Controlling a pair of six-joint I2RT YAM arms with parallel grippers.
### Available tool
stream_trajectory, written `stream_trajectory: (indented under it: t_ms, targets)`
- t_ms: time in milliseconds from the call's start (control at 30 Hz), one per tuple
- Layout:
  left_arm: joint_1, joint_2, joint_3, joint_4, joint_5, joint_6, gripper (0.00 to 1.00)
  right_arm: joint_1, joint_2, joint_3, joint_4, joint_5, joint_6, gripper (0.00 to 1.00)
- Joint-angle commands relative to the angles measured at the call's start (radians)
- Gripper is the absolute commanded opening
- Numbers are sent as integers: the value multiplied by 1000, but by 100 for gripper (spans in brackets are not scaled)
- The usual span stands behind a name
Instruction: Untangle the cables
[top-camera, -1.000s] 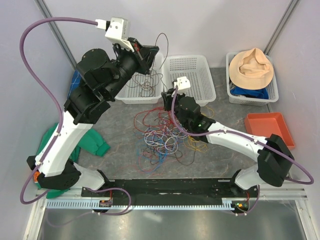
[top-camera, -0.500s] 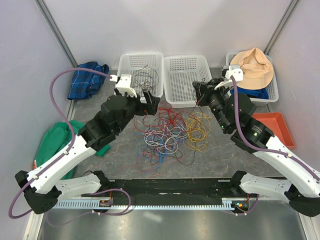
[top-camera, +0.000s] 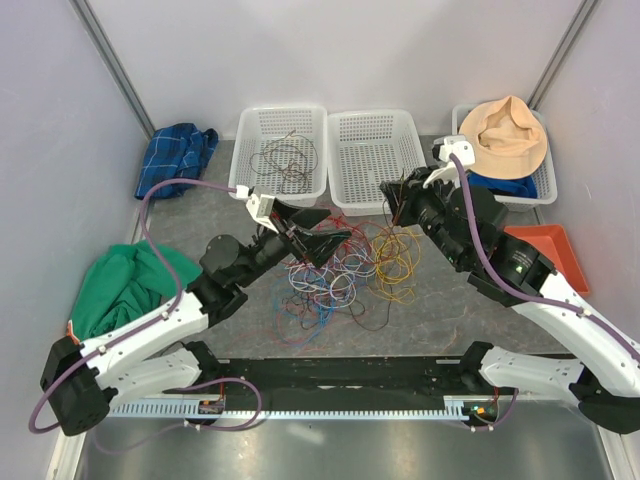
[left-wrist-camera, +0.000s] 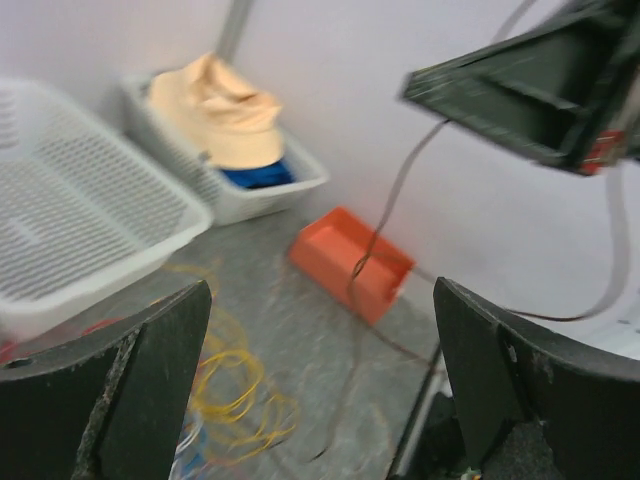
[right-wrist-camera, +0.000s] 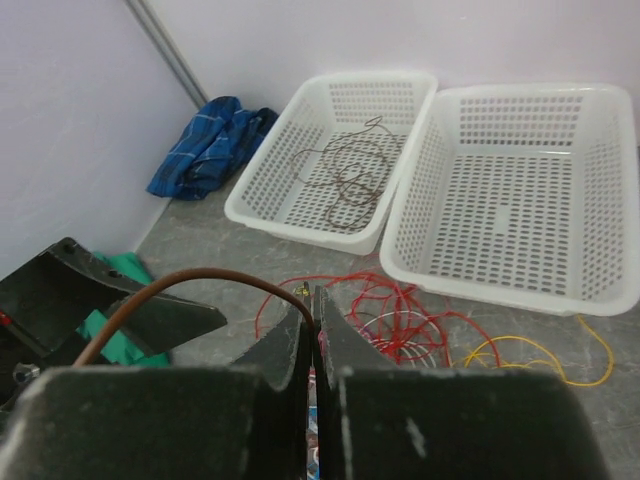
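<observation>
The cables (top-camera: 340, 265) lie in a loose tangle of red, yellow, white, blue and dark strands on the grey table in front of the baskets. My right gripper (top-camera: 396, 200) (right-wrist-camera: 315, 298) hovers over the pile's right edge, shut on a dark brown cable (right-wrist-camera: 190, 274) that arcs away to the left. The left wrist view shows that cable (left-wrist-camera: 385, 215) hanging down to the table. My left gripper (top-camera: 325, 242) (left-wrist-camera: 320, 290) is well above the pile's left side, open, with nothing between its fingers (left-wrist-camera: 150, 380). Another brown cable (top-camera: 285, 160) lies coiled in the left basket (top-camera: 250, 192).
An empty white basket (top-camera: 375, 200) stands at the back centre, and a third basket (top-camera: 462, 190) with a tan hat (top-camera: 508, 135) at the back right. An orange tray (top-camera: 540, 255) sits at the right. Blue cloth (top-camera: 175, 160) and green cloth (top-camera: 125, 285) lie at the left.
My left arm came down from above the left basket toward the pile and opened, leaving a brown cable in that basket. My right gripper lifted off the pile to the right, shut.
</observation>
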Motion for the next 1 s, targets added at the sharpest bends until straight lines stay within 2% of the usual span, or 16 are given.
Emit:
stream_trajectory:
  t_ms: [0,167,533,700,867,900,967]
  targets:
    - [-7,46,-31,447,214,-94,100,1,-23,34,-19,-66,43,0]
    - [-13,98,-45,616,295,-120,100,1,-34,18,-29,-82,60,0]
    - [-33,242,30,601,285,-104,97,1,-62,26,-28,-241,141,0]
    - [-62,315,96,540,230,-80,87,1,-68,12,-25,-271,149,0]
    - [-87,365,167,520,254,-62,75,1,-78,-6,-26,-272,152,0]
    - [-90,371,176,512,259,-60,71,1,-77,-11,-25,-278,154,0]
    - [-93,391,197,492,266,-58,53,1,-78,-15,-25,-283,155,0]
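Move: The brown cable hangs from the shut right fingertips. From the open left gripper, its strand just under those tips is about 10 cm to the right, 4 cm ahead and 4 cm higher; it sits at the right hand, 2 cm below its hand point. The red-and-white tangle lies some 30 cm straight below the left hand, with the yellow cables about 13 cm right and 3 cm ahead, equally low. The right basket is roughly 23 cm ahead, 10 cm right and 26 cm down. Lift the left gripper and draw it back about 5 cm, tilting its fingers up and swinging them clockwise, then carry it right to bring the open jaws around the brown cable just under the right fingertips, closing them by about a third. Keep the right fingers shut on the cable and ease that hand back some 4 cm and slightly left, turning it counter-clockwise. ##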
